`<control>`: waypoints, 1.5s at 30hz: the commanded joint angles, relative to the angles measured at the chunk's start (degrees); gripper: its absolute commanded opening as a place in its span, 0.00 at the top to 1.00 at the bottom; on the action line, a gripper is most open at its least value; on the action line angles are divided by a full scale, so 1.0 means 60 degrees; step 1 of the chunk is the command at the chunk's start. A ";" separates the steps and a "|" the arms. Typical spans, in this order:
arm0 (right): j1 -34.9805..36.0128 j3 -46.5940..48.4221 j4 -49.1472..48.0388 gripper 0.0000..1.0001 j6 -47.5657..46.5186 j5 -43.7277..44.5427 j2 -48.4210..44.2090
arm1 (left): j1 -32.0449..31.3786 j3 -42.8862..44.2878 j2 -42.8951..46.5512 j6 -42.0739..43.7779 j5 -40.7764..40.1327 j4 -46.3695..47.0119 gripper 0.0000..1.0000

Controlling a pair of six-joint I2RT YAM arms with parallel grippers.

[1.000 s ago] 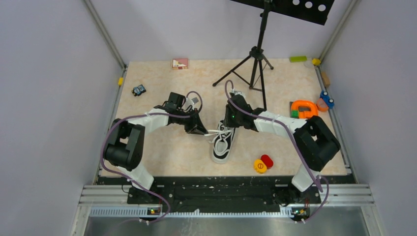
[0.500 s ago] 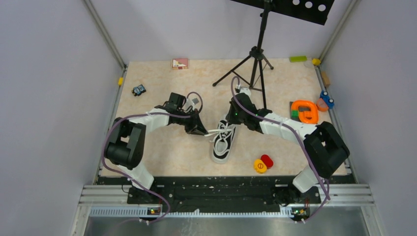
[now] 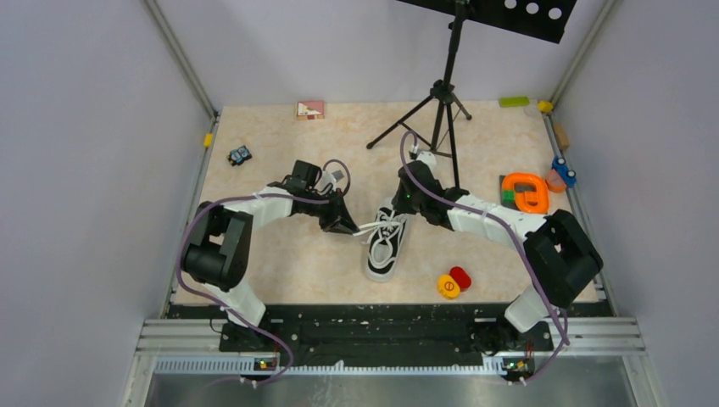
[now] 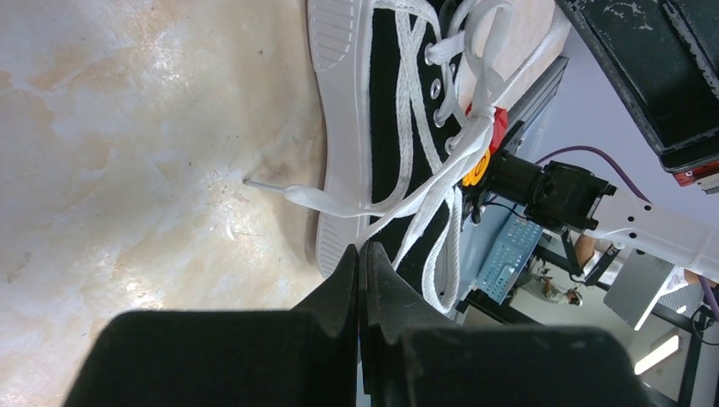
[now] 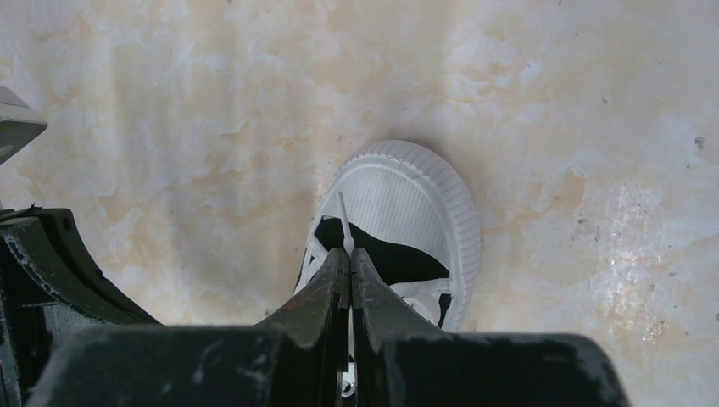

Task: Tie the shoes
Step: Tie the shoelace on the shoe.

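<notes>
The shoe [image 3: 383, 251], a small black sneaker with a white toe cap and sole rim, lies mid-table with its toe toward the back. My left gripper [image 3: 349, 227] sits at the shoe's left side. In the left wrist view its jaws [image 4: 363, 251] are shut on a white lace [image 4: 424, 199] that runs up to the eyelets of the shoe [image 4: 390, 102]. Another lace end [image 4: 292, 192] rests on the table. My right gripper [image 3: 400, 210] is over the shoe's toe end, shut [image 5: 350, 256] on a lace whose tip [image 5: 343, 222] sticks out above the toe cap [image 5: 415, 199].
A black tripod [image 3: 441, 106] stands just behind the right arm. An orange object [image 3: 524, 190] and a blue toy [image 3: 564, 171] lie at the right, red and yellow discs [image 3: 454, 282] near the front. A small toy [image 3: 240, 155] and a card [image 3: 310, 109] are at the back left.
The right gripper has shut on the lace end, and the right arm swung slightly to the right. The left arm and the shoe stayed put.
</notes>
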State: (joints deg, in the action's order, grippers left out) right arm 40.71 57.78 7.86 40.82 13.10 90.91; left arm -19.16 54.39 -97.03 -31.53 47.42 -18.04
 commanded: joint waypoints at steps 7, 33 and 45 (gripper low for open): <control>-0.0333 -0.0122 -0.0004 1.00 0.0213 0.1109 -0.0648 | -0.0022 0.0145 -0.0011 0.0157 0.0249 0.0179 1.00; -0.0648 -0.0420 -0.0272 0.86 0.0185 0.0655 -0.0908 | -0.0020 0.0335 -0.0057 0.0326 0.0146 -0.0099 0.96; -0.0662 0.1207 0.3233 0.26 -0.0159 0.3216 -0.2592 | 0.0482 0.3162 0.1773 0.1197 -0.2337 -0.2567 0.35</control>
State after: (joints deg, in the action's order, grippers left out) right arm 37.30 58.67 16.80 40.84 21.30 82.37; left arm -18.70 66.74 -94.48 -27.11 39.33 -28.38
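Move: My left hand pinches the lace loop drawn out on the shoe's left; the lace knot lies about 8 cm to its right and 1 cm ahead, slightly lower. My right hand grips a lace by its end: the knot is about 3 cm back, 2 cm left and 3 cm below it. From that hand, the toe cap is some 2 cm ahead, 1 cm left and 5 cm down, and the shoe opening about 9 cm back, 3 cm left. I keep my left hand still, anchoring its loop, while my right draws the pinched lace about 3.5 cm to the right, away from the knot, and pauses there. Then both hands open about two thirds and let go together: the left rises some 5 cm and goes forward 4 cm, the right lifts about 4 cm while going another 2.5 cm right. ##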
